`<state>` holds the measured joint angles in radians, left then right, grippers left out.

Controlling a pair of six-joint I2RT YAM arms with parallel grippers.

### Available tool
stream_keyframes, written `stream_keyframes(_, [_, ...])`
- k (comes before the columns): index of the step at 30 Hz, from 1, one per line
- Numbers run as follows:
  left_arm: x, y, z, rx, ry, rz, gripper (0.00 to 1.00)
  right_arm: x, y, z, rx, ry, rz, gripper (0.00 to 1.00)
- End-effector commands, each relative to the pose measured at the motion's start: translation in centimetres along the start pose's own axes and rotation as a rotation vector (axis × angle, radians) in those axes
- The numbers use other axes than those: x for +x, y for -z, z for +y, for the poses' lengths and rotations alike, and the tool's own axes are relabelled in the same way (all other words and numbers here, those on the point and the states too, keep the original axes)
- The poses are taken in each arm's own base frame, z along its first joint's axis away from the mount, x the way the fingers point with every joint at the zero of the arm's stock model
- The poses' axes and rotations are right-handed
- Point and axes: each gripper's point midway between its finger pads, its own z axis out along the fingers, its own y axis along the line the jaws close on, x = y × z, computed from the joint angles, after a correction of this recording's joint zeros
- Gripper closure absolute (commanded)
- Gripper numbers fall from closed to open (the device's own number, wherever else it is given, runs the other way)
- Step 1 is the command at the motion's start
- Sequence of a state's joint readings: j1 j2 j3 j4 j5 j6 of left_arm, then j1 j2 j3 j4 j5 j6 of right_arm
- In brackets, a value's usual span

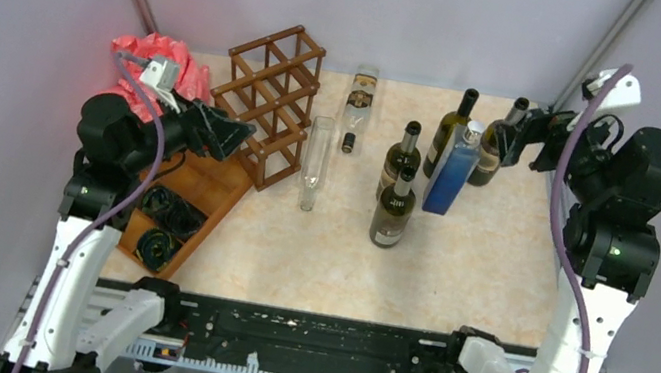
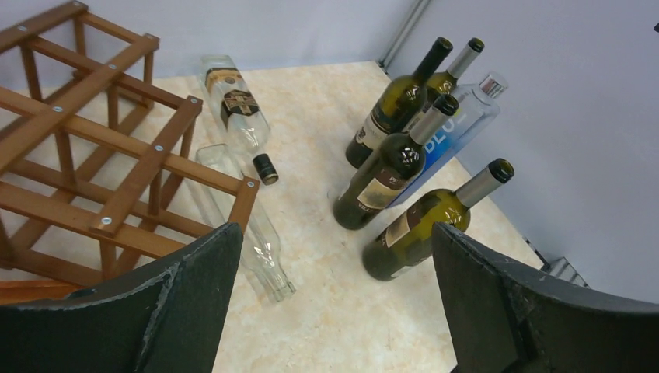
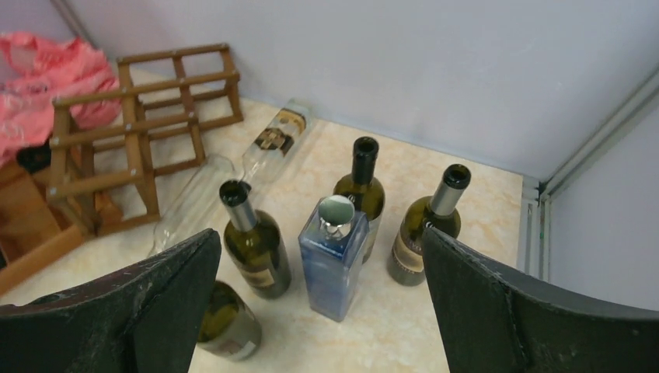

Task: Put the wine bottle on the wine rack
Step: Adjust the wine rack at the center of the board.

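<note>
The dark wooden wine rack [image 1: 271,95] [image 2: 148,163] [image 3: 132,93] stands at the back left. Several dark green wine bottles stand upright mid-right, the nearest one [image 1: 392,212] [image 2: 412,229] at the front. A clear empty bottle [image 1: 315,162] [image 2: 260,245] and a labelled clear bottle [image 1: 359,100] [image 2: 233,105] lie on their sides beside the rack. My left gripper [image 1: 226,134] [image 2: 336,233] hovers open by the rack's front corner, holding nothing. My right gripper [image 1: 530,134] [image 3: 320,233] hangs open above and to the right of the standing bottles, also holding nothing.
A blue square bottle [image 1: 452,166] [image 3: 334,256] stands among the green ones. A flat brown compartment tray [image 1: 215,187] with black coils lies under the left arm. A pink bag [image 1: 161,57] sits behind it. Grey walls close in the table on three sides.
</note>
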<state>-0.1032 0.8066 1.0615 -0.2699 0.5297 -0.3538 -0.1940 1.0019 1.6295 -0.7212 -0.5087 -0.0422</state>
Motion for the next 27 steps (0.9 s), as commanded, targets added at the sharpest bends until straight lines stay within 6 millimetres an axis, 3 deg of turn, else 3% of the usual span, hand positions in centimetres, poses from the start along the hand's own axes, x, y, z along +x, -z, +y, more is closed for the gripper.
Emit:
stream_keyframes(1, [1.7, -1.2, -1.4, 0.068, -0.006, 0.069, 0.05, 1.4, 0.5, 2.9, -0.198, 0.188, 0.023, 0.02])
stream_keyframes(6, [7.0, -5.7, -3.1, -0.081, -0.135, 0.224, 0.03, 3.5, -0.2, 3.7, -0.278, 0.203, 0.037, 0.02])
stream_keyframes(12, [5.8, -8.9, -2.0, -0.235, -0.148, 0.106, 0.04, 5.9, -1.2, 4.2, -0.33, 0.181, 0.039, 0.02])
stream_keyframes(15, [7.1, -11.6, 0.9, -0.325, -0.043, 0.154, 0.04, 6.3, -1.7, 4.0, -0.336, 0.172, 0.045, 0.03])
stream_keyframes(20, [9.5, -14.8, 7.0, -0.574, 0.135, 0.213, 0.2, 6.0, -2.7, 3.6, -0.339, 0.165, 0.04, 0.03])
stream_keyframes(23, [10.9, -15.2, 10.1, -0.753, 0.172, 0.226, 0.28, 5.9, -3.2, 3.4, -0.343, 0.161, 0.035, 0.03])
stream_keyframes(27, [12.9, -15.5, 13.5, -0.887, 0.235, 0.267, 0.29, 5.8, -3.4, 3.4, -0.347, 0.154, 0.036, 0.03])
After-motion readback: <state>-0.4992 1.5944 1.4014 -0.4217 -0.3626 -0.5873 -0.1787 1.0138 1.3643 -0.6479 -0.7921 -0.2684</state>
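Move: The wine rack's middle lies about 25 cm ahead of the left hand, nearly in line with it, some 27 cm lower. The clear bottle on its side is roughly 17 cm ahead and 13 cm right of the hand, 35 cm down; the wooden box is about 3 cm ahead and 17 cm left, 35 cm down. From the right hand, the rack is some 25 cm ahead, 48 cm left and 35 cm below. The left hand heads for the rack's near right corner. It swings right about 11 cm while sinking, then reaches forward and down with a slight return left, ending about 16 cm farther out and 16 cm lower. Its wrist tips down and turns counter-clockwise, some 30 degrees each, and the fingers part-close around the corner bar, contact not visible; the right hand lowers above the standing bottles, easing left. ##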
